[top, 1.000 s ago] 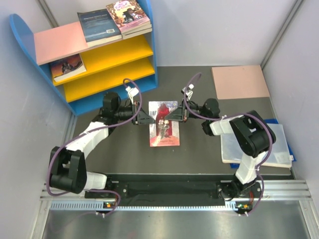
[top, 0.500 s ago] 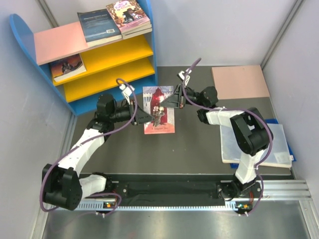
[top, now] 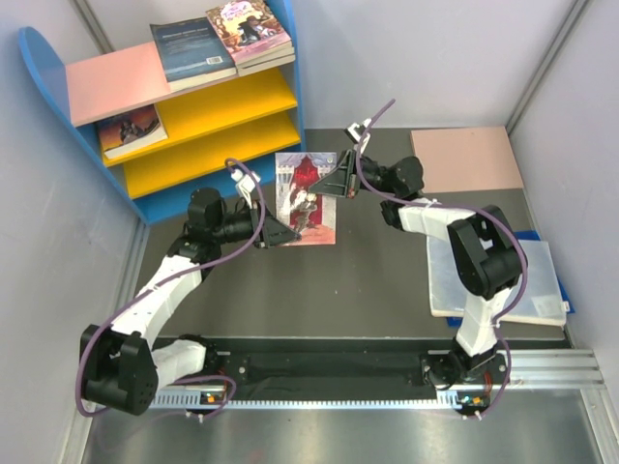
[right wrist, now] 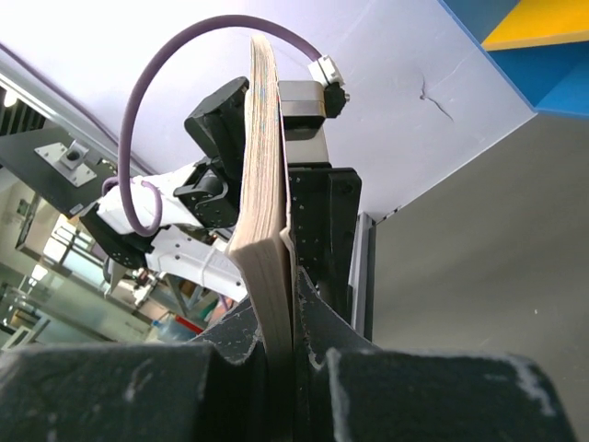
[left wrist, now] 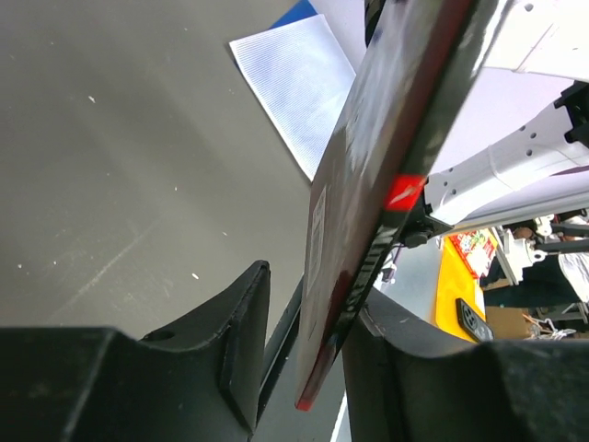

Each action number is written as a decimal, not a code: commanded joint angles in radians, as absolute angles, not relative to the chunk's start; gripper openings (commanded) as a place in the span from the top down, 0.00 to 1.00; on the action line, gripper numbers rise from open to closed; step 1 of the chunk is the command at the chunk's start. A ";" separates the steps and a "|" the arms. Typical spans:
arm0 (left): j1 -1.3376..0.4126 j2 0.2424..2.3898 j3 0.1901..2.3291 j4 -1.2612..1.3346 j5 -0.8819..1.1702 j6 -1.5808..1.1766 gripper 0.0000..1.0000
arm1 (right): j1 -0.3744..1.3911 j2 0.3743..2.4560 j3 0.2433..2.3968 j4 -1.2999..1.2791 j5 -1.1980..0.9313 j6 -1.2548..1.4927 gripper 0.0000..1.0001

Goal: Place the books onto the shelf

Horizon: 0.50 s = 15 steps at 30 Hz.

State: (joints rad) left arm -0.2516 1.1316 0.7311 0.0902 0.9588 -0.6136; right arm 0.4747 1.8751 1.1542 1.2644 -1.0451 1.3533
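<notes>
A red-white book (top: 307, 198) hangs tilted above the dark table, just right of the shelf (top: 218, 101). My right gripper (top: 338, 184) is shut on its right edge; the right wrist view shows the page block (right wrist: 262, 184) pinched in that gripper (right wrist: 281, 313). My left gripper (top: 276, 234) is open at the book's lower left corner. In the left wrist view the book (left wrist: 368, 184) stands between its spread fingers (left wrist: 308, 341), leaning on the right one with a gap on the left. A navy book (top: 193, 53) and a pink-purple book (top: 249, 29) lie on the pink top board. A dark orange-brown book (top: 132, 130) lies on the upper yellow board.
A flat pink board (top: 466, 159) lies at the back right of the table. A pale blue-white pad (top: 498, 280) lies under the right arm's elbow and shows in the left wrist view as a pale pad (left wrist: 294, 78). White walls close in on both sides.
The right gripper has lifted the red-white book higher and carried it back toward the shelf. The left jaws have opened and that gripper has barely moved.
</notes>
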 commanded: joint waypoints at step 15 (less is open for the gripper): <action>-0.255 1.104 0.799 0.005 0.968 -0.534 1.00 | 0.449 1.873 1.203 1.472 -1.043 1.359 1.00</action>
State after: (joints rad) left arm -0.2584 1.1145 0.7643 0.0231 0.9722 -0.5488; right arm 0.4572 1.8767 1.1618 1.2652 -1.0431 1.3468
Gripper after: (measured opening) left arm 0.084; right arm 0.034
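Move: The red-covered book hangs tilted, far end up, in the right hand's grip. Its middle is about 5 cm ahead, 4 cm right and 5 cm above the left hand, whose open fingers straddle the near end of its spine. From the right hand, its middle is about 1 cm back, 4 cm left and 2 cm down. The lower yellow shelf is some 26 cm ahead, 18 cm left and 12 cm below the left hand; the blue-grey book is roughly 38 cm ahead, 21 cm left and 13 cm above the left hand. The book's spine, near its low end, gets pinched by the left fingers, which close from a bit under half open to nearly shut while that hand eases up and back by less than 1 cm. The right hand keeps its grip on the opposite edge and drifts forward and to the right by under 1 cm. ##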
